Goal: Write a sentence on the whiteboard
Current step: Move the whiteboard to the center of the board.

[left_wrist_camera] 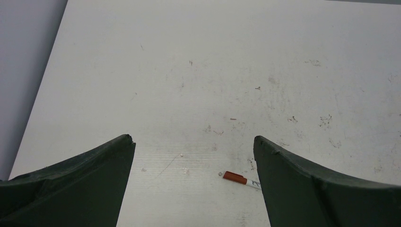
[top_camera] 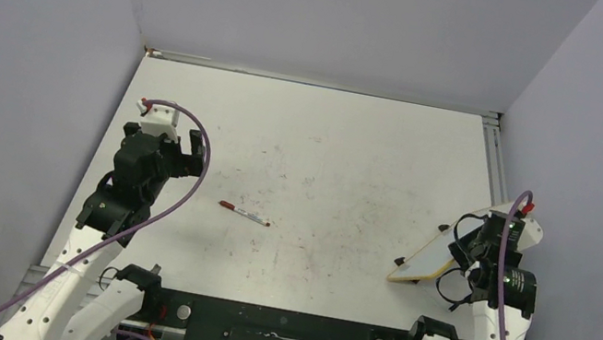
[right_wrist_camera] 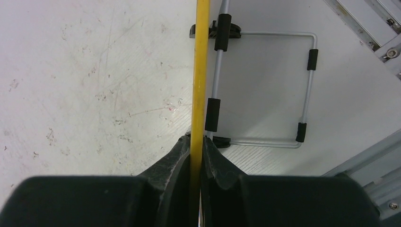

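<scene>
The whiteboard (top_camera: 424, 260) stands tilted at the table's right edge. In the right wrist view only its yellow rim (right_wrist_camera: 201, 56) shows, edge-on. My right gripper (right_wrist_camera: 197, 140) is shut on that rim, one finger on each side; from above it (top_camera: 479, 248) sits at the board's upper edge. No sentence shows on the board's face in any view. A red-capped white marker (top_camera: 244, 213) lies on the table left of centre, also in the left wrist view as the marker (left_wrist_camera: 239, 179). My left gripper (left_wrist_camera: 194, 142) (top_camera: 188, 155) hangs open above the table with nothing in it, left of the marker.
Behind the board a silver wire stand (right_wrist_camera: 312, 59) with black sleeves rests on the table. An aluminium rail (top_camera: 495, 157) runs along the right table edge. Grey walls close in the left, back and right. The tabletop (top_camera: 328, 156) is scuffed with faint red marks.
</scene>
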Motion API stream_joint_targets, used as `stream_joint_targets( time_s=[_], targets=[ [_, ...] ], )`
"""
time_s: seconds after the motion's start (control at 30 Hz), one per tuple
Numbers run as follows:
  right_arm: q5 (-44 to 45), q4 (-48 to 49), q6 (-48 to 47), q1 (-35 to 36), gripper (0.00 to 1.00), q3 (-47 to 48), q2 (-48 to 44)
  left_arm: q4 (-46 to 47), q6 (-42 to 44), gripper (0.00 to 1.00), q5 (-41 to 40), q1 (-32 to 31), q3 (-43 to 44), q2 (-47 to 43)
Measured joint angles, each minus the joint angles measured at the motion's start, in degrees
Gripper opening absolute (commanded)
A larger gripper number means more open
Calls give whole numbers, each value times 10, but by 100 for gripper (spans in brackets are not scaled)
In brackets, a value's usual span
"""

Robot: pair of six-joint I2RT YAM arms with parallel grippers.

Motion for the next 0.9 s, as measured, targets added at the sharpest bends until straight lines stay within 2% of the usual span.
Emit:
stream_joint_targets(
  time_s=[0.2,0.53,0.9],
  targets=[
    [-42,23,-33,-1,5,-10,0,0,0,96,0,0,0,0],
    [-164,79,-80,-3,5,-43,-10,0,0,96,0,0,0,0],
    [-221,130,-132,32,5,-48,27,0,0,96,0,0,0,0]
  ],
)
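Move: The whiteboard, already pinched by its raised right-hand edge in the right hand, has its middle about 5 cm ahead of that hand, 2 cm left and 6 cm below. The table centre, where it is headed, lies some 34 cm left of the right hand, 12 cm ahead and 13 cm down; the marker about 45 cm left, 5 cm ahead, equally low. From the left hand the table centre is roughly 26 cm right, 3 cm ahead and 20 cm down. The whiteboard is brought left towards the table centre by the right hand, which goes about 7 cm left and some 3 cm forward at an even height. The wrist meanwhile turns some 30 degrees counter-clockwise, squaring the board up, and the shut fingers keep their pinch on the yellow edge. ##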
